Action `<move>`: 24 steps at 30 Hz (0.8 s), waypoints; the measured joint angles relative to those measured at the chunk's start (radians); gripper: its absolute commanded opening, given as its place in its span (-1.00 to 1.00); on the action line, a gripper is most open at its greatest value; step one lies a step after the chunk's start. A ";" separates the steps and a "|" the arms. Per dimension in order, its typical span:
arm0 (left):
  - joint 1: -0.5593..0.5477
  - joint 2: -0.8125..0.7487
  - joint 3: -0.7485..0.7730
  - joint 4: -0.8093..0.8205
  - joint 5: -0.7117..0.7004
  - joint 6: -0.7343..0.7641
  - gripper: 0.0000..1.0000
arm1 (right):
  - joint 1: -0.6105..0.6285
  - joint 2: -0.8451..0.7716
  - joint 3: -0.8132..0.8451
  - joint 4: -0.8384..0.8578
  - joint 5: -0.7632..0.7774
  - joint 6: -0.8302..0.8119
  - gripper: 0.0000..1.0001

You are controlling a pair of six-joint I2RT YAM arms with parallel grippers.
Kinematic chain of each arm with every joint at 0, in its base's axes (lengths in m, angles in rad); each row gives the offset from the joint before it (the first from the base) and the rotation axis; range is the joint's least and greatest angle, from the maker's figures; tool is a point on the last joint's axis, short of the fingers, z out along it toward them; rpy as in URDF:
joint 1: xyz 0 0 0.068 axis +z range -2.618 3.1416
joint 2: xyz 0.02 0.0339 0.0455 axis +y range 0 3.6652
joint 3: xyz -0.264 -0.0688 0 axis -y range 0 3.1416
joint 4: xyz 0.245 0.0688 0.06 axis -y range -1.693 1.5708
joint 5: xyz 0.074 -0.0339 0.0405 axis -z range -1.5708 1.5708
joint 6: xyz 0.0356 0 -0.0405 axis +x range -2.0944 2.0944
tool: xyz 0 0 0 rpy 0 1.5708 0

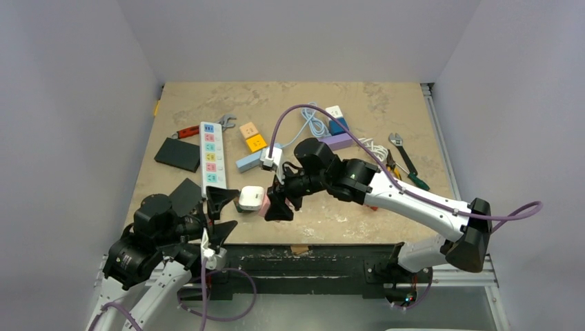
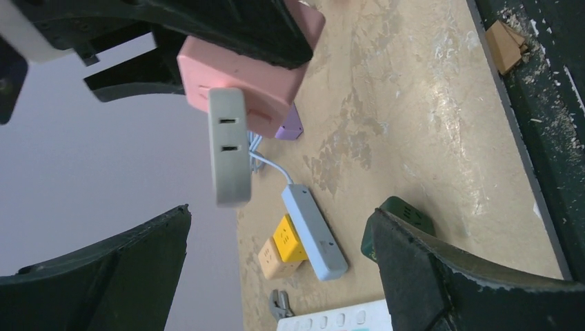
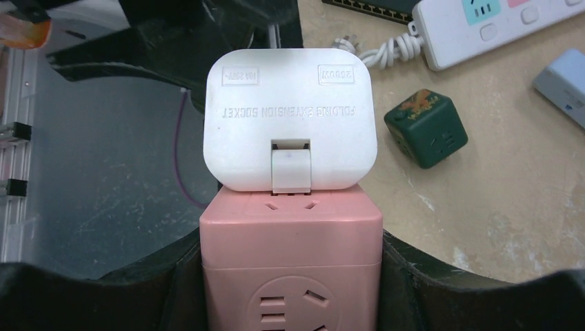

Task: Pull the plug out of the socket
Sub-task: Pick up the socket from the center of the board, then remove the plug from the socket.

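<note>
A pink cube socket (image 3: 290, 276) carries a white plug (image 3: 290, 127) pushed into its top face. My right gripper (image 3: 291, 252) is shut on the pink socket's two sides and holds it above the table's near edge. From above, the white plug (image 1: 251, 198) points left, toward my left gripper (image 1: 224, 215). The left gripper (image 2: 279, 217) is open wide. In its wrist view the white plug (image 2: 229, 146) and pink socket (image 2: 241, 83) hang just beyond its fingertips, not between them.
A green cube socket (image 3: 425, 127) lies on the table close by. A long white power strip (image 1: 212, 153), a black box (image 1: 177, 154), yellow (image 1: 256, 143) and tan (image 1: 248, 129) cubes, a pale blue strip (image 1: 248, 161) and hand tools (image 1: 407, 162) lie farther back.
</note>
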 measured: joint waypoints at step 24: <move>-0.041 0.063 -0.069 0.228 0.018 0.205 0.02 | -0.001 0.158 0.146 -0.048 -0.116 -0.013 -1.00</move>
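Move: The white socket, still plugged into the pink socket that the right hand holds, is about 6 cm right of the left hand, 3 cm ahead and 1 cm higher; the pink socket sits some 10 cm right and 1 cm ahead. Down on the table, about 24 cm lower, the green socket lies roughly 10 cm ahead and 4 cm right, and the power strip's middle 21 cm ahead and 5 cm left. From the right hand, the white socket is 4 cm left, 1 cm ahead and 1 cm lower. The left hand goes forward and right, about 2.5 cm each, and rises some 2 cm, rolling about 15 degrees so its forward side lifts, to bring its fingers above and below the white socket's body, then closes them from wide open to about half without a visible squeeze. Meanwhile the right hand keeps its grip on the pink socket and, after a small rise and dip, carries the joined pair about 3 cm left into the left hand's opening, turning slightly counter-clockwise. ##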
